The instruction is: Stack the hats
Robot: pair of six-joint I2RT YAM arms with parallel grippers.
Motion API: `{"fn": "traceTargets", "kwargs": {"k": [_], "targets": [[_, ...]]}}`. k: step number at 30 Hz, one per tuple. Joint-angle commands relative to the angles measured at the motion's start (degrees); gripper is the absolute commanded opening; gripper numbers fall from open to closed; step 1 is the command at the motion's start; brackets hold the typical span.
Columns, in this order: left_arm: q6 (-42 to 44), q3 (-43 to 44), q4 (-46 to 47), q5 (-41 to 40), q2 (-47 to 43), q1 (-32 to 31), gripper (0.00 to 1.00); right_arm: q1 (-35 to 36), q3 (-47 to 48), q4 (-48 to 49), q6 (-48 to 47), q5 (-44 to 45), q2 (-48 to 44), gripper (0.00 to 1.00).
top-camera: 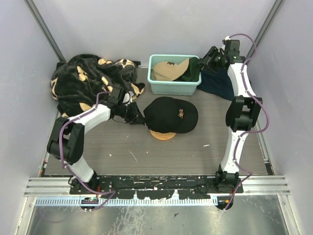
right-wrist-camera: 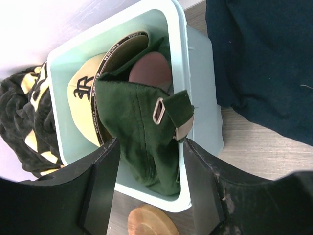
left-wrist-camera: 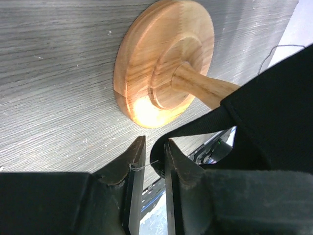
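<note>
A black hat [top-camera: 171, 115] with a tan logo sits on a wooden stand [top-camera: 163, 134] in the middle of the table. My left gripper [top-camera: 138, 117] is at its back edge. In the left wrist view the hat's rear strap [left-wrist-camera: 159, 152] loops between the narrowly open left gripper [left-wrist-camera: 155, 142], lying against the right finger with a gap to the left one. A dark green hat [right-wrist-camera: 132, 127] and a tan hat [right-wrist-camera: 80, 98] lie in the teal bin [right-wrist-camera: 200, 98], with a dull pink patch [right-wrist-camera: 149, 73] behind them. My right gripper [right-wrist-camera: 151, 142] hovers open over the green hat.
A black blanket [top-camera: 88, 78] with tan marks is heaped at the back left. A dark navy cloth [top-camera: 217, 83] lies right of the bin [top-camera: 173, 88]. The stand's round base [left-wrist-camera: 146, 73] and stem sit just ahead of the left fingers. Side walls close in the table.
</note>
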Motion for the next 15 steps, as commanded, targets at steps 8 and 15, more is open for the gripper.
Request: {"fn": "traceTargets", "kwargs": {"k": [8,15], "targets": [[-0.5,-0.3,1.5,-1.4,-1.8,0.9,0.52,2.6,5.5,6.3,4.3,-3.8,2.1,0.38],[-0.9,-0.3,1.4,-1.0,-3.9,3.5,0.56,3.3,5.1,8.4,5.1,-3.4,-0.6,0.01]]}}
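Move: Hanging over the bin's right end, the green hat has its middle about 5 cm left of the right hand, 1 cm back and 4 cm below. The tan cap is 15 cm left, level ahead, 6 cm below; the blue cloth 12 cm right, 2 cm ahead, 19 cm down. From the left hand, already at its edge, the black hat's middle is 12 cm right, 2 back, 7 up. Sweeping about 4 cm left and a little forward, at nearly constant height, over the bin's right end, the right hand shuts its open fingers and pinches the green hat by its strap edge. Meanwhile the left fingers open at the black hat's edge, the hand easing about 1 cm left with the band still looped on one finger. ##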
